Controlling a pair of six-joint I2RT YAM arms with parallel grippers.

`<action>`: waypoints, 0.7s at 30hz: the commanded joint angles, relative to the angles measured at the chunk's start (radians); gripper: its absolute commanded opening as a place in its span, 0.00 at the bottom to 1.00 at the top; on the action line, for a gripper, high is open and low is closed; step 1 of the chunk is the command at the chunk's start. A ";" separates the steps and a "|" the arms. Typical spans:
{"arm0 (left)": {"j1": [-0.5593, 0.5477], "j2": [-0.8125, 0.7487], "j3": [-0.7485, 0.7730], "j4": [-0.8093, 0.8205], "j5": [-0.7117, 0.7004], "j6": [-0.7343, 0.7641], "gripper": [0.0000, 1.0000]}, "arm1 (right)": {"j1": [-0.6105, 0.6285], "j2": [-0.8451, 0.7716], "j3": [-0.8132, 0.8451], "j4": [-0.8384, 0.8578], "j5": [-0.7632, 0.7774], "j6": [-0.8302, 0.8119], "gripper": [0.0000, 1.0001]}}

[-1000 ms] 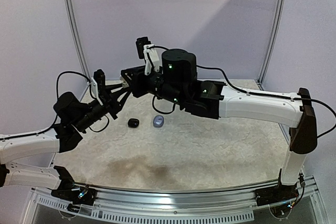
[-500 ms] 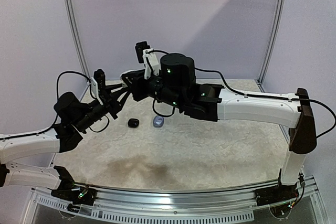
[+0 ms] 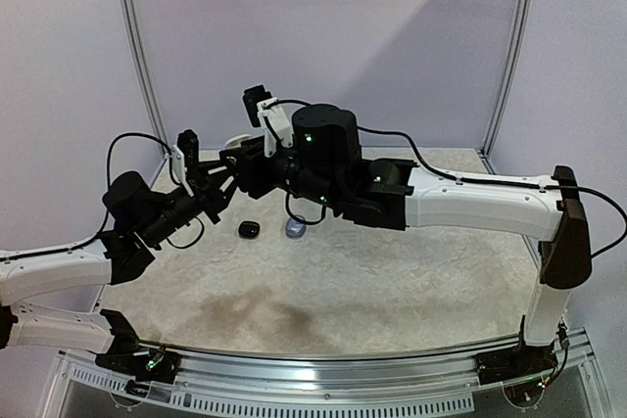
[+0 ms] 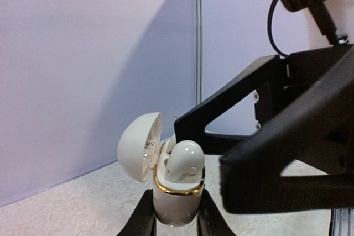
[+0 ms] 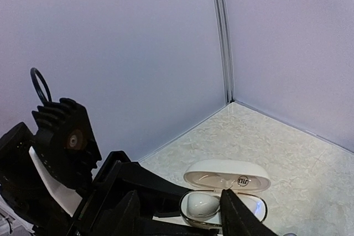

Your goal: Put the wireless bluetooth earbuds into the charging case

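The white charging case (image 4: pixel 176 203), gold-rimmed with its lid open, is held upright above the table with my left gripper (image 4: pixel 176 214) shut on its lower body. A white earbud (image 4: pixel 182 161) sits in the case's near socket, its rounded top sticking up. In the right wrist view the same earbud (image 5: pixel 200 205) lies in the open case (image 5: pixel 227 178). My right gripper (image 5: pixel 178 196) stands open around the earbud, one finger on each side, holding nothing. From above, both grippers meet at the case (image 3: pixel 235 142), the left gripper (image 3: pixel 223 168) below the right gripper (image 3: pixel 242 157).
A small black rounded case (image 3: pixel 249 229) and a pale blue-grey one (image 3: pixel 295 228) lie on the mottled beige table (image 3: pixel 392 271) beneath the right arm. Purple walls close the back and sides, with a metal corner post (image 5: pixel 221 31).
My right gripper has opened and its wrist has shifted a little downward. The left arm and the case have stayed put.
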 commanded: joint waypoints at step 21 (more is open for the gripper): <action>0.004 -0.059 0.032 -0.384 0.264 1.062 0.00 | -0.029 -0.098 0.201 -0.667 0.168 0.138 0.65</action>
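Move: The white charging case, lid open, is already held in the left fingers; below it on the table lie the black case, about 7 cm ahead, 6 cm left and 31 cm down from the left hand, and the purple case, 12 cm to the right of the black one. From the right hand the white case is only about 2 cm ahead and 2 cm lower, with no sideways offset, its fingers parting around an earbud. The white case and its earbud are left behind as the right fingers spread wider, come free and, after a brief pause, climb about 9 cm and swing 8 cm right. Still gripping the case, the left hand then drops some 5 cm towards the two table cases while drawing back nearly as far and a little right, rolling about 40 degrees about its fingers, its left side rising. ##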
